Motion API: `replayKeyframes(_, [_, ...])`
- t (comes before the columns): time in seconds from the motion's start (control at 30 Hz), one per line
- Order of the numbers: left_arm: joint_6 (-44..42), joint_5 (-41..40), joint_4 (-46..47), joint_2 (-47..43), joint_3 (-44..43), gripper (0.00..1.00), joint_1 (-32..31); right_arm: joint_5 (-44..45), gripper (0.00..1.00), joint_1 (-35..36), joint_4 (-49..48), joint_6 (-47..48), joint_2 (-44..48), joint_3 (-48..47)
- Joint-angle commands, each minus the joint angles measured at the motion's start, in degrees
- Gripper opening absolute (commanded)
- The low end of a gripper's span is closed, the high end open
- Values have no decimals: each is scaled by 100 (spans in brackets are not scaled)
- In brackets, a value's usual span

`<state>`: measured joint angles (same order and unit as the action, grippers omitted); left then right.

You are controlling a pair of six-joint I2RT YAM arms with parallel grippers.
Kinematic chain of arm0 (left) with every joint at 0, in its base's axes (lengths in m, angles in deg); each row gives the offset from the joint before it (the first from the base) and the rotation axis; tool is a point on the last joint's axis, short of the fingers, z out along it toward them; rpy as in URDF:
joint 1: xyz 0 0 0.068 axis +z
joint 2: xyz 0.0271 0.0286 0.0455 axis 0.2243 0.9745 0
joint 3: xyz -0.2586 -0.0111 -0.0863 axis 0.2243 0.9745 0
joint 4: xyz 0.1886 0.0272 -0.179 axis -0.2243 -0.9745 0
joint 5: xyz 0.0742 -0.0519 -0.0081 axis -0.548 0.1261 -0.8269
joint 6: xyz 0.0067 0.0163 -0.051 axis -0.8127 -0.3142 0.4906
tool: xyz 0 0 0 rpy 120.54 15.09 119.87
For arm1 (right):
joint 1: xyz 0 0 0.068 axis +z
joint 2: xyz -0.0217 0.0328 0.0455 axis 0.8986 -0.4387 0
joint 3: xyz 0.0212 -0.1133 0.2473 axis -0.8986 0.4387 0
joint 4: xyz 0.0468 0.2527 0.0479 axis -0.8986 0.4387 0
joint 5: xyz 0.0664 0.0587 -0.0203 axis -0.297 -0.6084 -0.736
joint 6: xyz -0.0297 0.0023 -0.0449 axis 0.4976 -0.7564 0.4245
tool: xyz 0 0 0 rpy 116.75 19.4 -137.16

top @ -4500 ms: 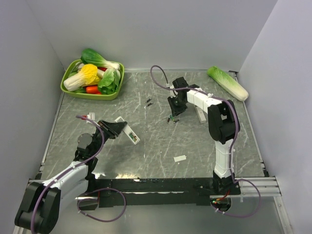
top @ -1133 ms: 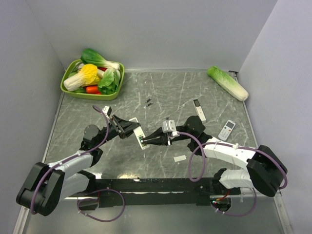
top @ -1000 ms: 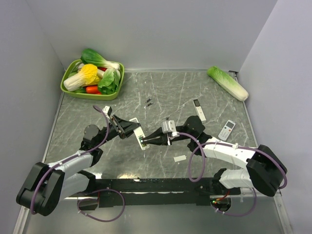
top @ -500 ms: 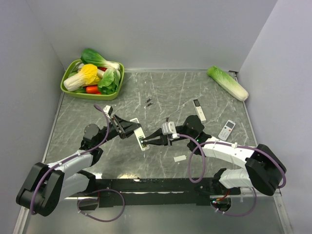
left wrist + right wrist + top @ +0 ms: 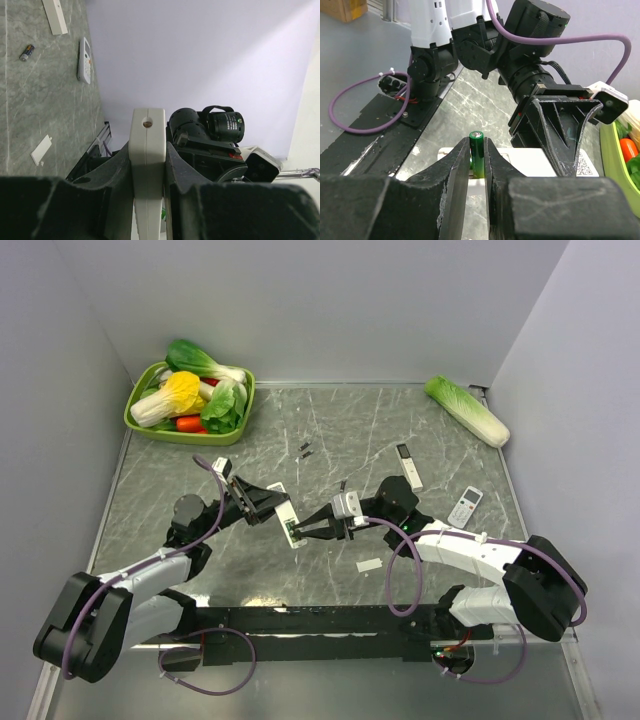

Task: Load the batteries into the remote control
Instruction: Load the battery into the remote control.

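Observation:
My left gripper (image 5: 268, 502) is shut on the remote control (image 5: 285, 518), a slim white bar held off the table with its free end toward the right arm. In the left wrist view the remote control (image 5: 147, 135) sits edge-on between the two fingers. My right gripper (image 5: 477, 162) is shut on one of the batteries (image 5: 477, 142), a small green cylinder. It stands upright at the edge of the remote's white back (image 5: 530, 170), with green lining just behind it. From above, the right gripper (image 5: 300, 532) meets the remote's lower end. A small loose cell (image 5: 27, 52) lies on the table.
A white battery cover (image 5: 369, 565) lies near the right arm. A remote with a black end (image 5: 408, 466) and a short buttoned remote (image 5: 463, 506) lie at the right. Two tiny dark cells (image 5: 305, 449) lie mid-table. A green vegetable basket (image 5: 240, 410) is back left, a cabbage (image 5: 467, 410) back right.
Earlier the right gripper was at the table's middle back; it now meets the remote with a battery. Over the last second both arms have barely moved.

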<state>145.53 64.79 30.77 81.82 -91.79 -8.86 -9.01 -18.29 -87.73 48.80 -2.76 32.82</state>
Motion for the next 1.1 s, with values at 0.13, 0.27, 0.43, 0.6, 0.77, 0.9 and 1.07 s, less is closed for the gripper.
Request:
replayKeyframes(0.13, [566,-469,310,-262,99,2,-15,-336,26,-104,268,23,-96,-34])
replayKeyframes(0.27, [531,-523,134,-368,73,2,-15,-327,27,-131,338,14,-105,-34])
replayKeyframes(0.43, [566,-540,81,-420,64,2,-15,-301,31,-157,356,-12,-132,-43])
replayKeyframes(0.6, [618,-646,107,-429,143,2,-15,-275,37,-183,513,66,-88,-61])
replayKeyframes(0.77, [689,-698,195,-412,231,2,-6,-213,41,-175,804,198,-26,-131])
replayKeyframes(0.9, [706,-760,169,-455,249,2,3,-178,49,-192,953,260,26,-140])
replayKeyframes(1.07, [645,-830,29,-535,284,1,47,-178,55,-184,1295,357,158,-175])
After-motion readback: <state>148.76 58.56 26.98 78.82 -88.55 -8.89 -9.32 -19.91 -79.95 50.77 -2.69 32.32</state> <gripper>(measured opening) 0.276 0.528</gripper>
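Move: Just beyond the right fingertips lies the remote control's open battery compartment, about 2 cm to the left and 2 cm lower; the first battery already lies in it, while a second stands upright between the right fingers. The loose battery cover lies on the table some 16 cm to the right, about 1 cm farther back and roughly 21 cm below. From the left hand, which grips the remote, the compartment is about 6 cm back and 3 cm to the right, near its own height. Opening steadily from about a quarter to half wide, the right fingers release the upright battery over the compartment, and the hand sinks some 2 cm with a slight forward drift. The left hand keeps its pinch on the remote and lowers it about 2 cm as well, easing a centimetre left and tipping the fingers slightly down while turning a little counter-clockwise. ##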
